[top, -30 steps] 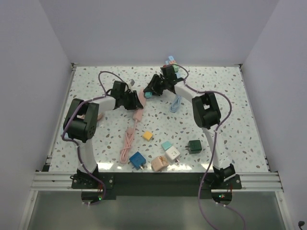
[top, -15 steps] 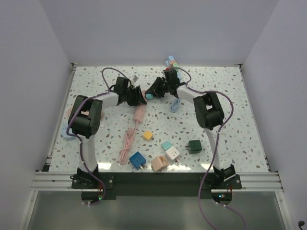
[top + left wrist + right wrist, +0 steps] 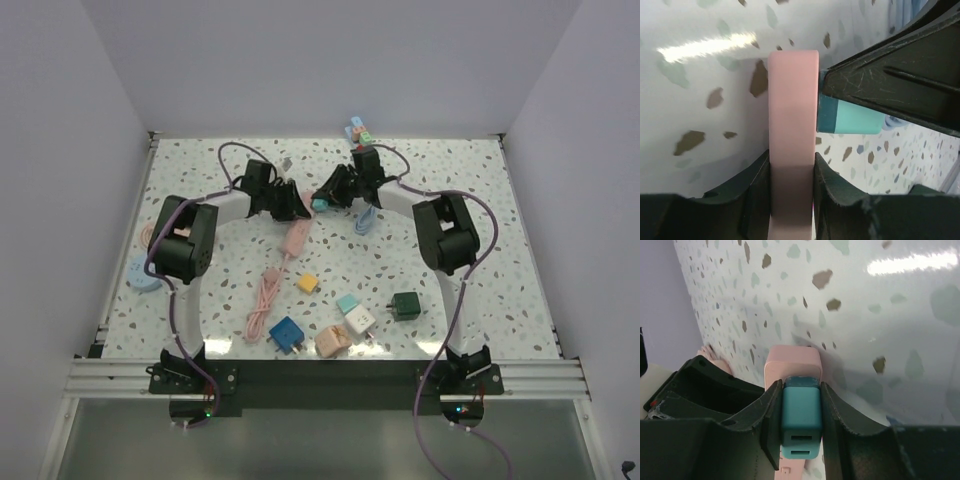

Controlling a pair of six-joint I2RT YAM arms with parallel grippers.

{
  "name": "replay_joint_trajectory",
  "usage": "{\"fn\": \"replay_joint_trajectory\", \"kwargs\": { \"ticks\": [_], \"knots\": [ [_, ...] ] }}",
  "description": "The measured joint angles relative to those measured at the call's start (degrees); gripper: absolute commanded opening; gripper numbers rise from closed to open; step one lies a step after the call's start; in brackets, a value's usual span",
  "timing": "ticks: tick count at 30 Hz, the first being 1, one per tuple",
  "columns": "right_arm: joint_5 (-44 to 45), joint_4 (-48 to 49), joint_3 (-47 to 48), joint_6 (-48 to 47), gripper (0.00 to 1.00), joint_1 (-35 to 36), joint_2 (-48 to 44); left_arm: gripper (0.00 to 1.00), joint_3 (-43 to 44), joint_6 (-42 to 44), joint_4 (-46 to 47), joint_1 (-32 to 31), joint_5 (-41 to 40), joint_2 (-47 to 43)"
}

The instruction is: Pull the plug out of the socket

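A pink socket block (image 3: 296, 234) lies at the back middle of the speckled table, its pink cable (image 3: 265, 296) trailing toward the front. A teal plug (image 3: 321, 203) sits in the socket's far end. My left gripper (image 3: 292, 208) is shut on the socket (image 3: 792, 125), whose flat sides are pressed by both fingers. From the right, my right gripper (image 3: 328, 194) is shut on the plug (image 3: 800, 415), which still meets the socket (image 3: 792, 362) face to face. In the left wrist view the plug (image 3: 847, 120) pokes out beside the socket under the right gripper's finger (image 3: 890, 75).
Loose adapter cubes lie near the front: yellow (image 3: 307, 283), blue (image 3: 287, 333), peach (image 3: 333, 341), white and teal (image 3: 354, 315), dark green (image 3: 405, 305). A blue cable (image 3: 367, 215) lies right of the grippers. A pale blue disc (image 3: 145, 273) sits at the left. Small cubes (image 3: 357, 131) stand by the back wall.
Both grippers and the socket have shifted right. The right gripper has closed on the teal plug. The left gripper briefly loosened and shut again on the socket.
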Motion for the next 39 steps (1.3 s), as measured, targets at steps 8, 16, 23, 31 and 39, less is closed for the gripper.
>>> {"fn": "replay_joint_trajectory", "kwargs": {
  "ticks": [8, 16, 23, 31, 39],
  "knots": [
    [1.9, -0.5, -24.5, -2.3, 0.00, -1.8, -19.7, 0.00, -4.2, 0.9, -1.1, -3.6, 6.2, -2.0],
    [-2.2, -7.9, -34.9, -6.0, 0.00, -2.3, -42.0, 0.00, -3.9, -1.8, -0.4, 2.0, -7.0, -3.7],
    [-2.8, -21.6, -34.4, -18.4, 0.00, -2.3, -41.1, 0.00, -3.0, -1.5, -2.8, 2.2, -11.3, -4.4],
    [-7.5, -25.6, -41.2, -27.1, 0.00, 0.2, -37.6, 0.00, -2.3, 1.4, -8.6, 13.6, -14.6, -6.1],
    [-8.3, -24.3, -41.7, -28.0, 0.32, 4.2, -34.8, 0.00, -4.1, 0.3, -12.0, 27.3, -19.1, -8.8]
  ]
}}
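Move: The teal plug, still seated in the pink strip socket, is already gripped by the right hand; it sits about 4 cm right of the left hand, which holds the strip, and 1 cm ahead. The loose teal plug lies some 31 cm back and 6 cm right of the right hand, 3 cm lower; at that same height, white plug 35 back, 10 right, yellow plug 25 back, 3 left. The pink round socket is roughly 31 cm left of the left hand, 7 back, slightly lower. The teal plug is pulled back and right out of the strip by the right hand, the left hand being drawn about 5 cm along before returning; the right then arcs over and down, ending some 27 cm back near the loose teal plug, grip kept. Still pinching the strip, the left hand sweeps about 28 cm left, turning counter-clockwise. ##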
